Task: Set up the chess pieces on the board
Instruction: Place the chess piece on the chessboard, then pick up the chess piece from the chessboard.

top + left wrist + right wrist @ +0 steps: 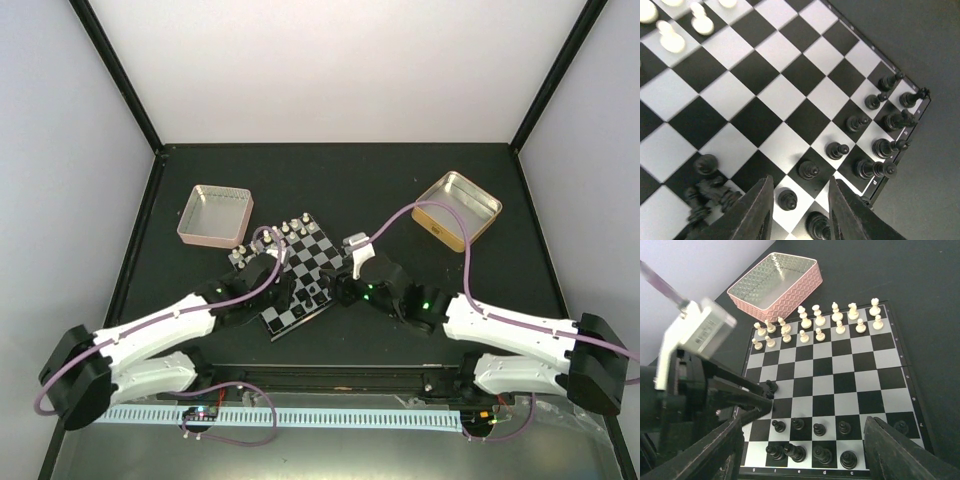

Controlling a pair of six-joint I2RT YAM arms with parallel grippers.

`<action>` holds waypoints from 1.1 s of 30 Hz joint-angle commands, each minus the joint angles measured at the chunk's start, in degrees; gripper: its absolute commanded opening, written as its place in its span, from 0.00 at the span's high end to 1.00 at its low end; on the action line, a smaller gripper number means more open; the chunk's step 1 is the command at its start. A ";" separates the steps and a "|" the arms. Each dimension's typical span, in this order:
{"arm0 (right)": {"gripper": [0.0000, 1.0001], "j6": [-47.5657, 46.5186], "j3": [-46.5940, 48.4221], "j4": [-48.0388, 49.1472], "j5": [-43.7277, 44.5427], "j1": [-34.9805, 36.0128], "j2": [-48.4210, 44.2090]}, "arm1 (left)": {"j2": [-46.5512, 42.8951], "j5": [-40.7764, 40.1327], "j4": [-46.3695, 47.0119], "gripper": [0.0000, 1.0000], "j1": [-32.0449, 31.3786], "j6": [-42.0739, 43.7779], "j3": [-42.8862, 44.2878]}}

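The board [305, 262] lies mid-table at an angle. White chess pieces [820, 322] fill its two far rows. Black chess pieces [819, 429] stand in its two near rows. My left gripper [800, 182] hangs open just over the board's near left part. A black pawn [787, 199] stands upright on a light square between its fingers, touching neither. A small cluster of black pieces [710, 192] sits just left of that gripper, some leaning. My right gripper [804, 422] is wide open above the near black rows and holds nothing.
A pink tin [214, 214] stands open at the board's far left corner. A gold tin [458, 208] sits at the back right. The two grippers [315, 290] are close together over the board's near edge. Dark tabletop [920, 45] surrounds the board.
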 commanded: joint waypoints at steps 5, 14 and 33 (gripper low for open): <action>0.32 -3.78 9.90 -5.55 -9.63 -0.28 13.10 | -14.50 -9.77 -7.85 0.57 3.03 -3.69 0.18; 0.36 -3.76 24.60 -12.09 -13.93 -0.19 30.87 | -32.28 -15.48 -21.78 0.39 7.32 -6.75 3.62; 0.57 -4.16 47.24 -22.06 -7.98 0.43 55.26 | -45.50 -19.15 -34.40 0.17 7.55 -1.72 12.59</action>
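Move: The just-set black pawn stands about 6 cm below the left gripper and 1 cm back; the next pawn is 1 cm ahead and 3 cm right of that gripper. The loose black pieces lie some 15 cm left, 4 cm ahead and 15 cm below the right gripper, and 4 cm ahead and 4 cm left of the left one. The nearest white pawns stand about 8 cm beyond and 4 cm left of the loose pieces. Draw the empty left gripper up and left off the just-set pawn, about 15 cm each way, easing back a little near the end, opening the fingers wide and swinging it some 25 degrees counter-clockwise as it tips up. Meanwhile sweep the right gripper left and down over the board to the loose black pieces, steepening it and partly closing its fingers. ##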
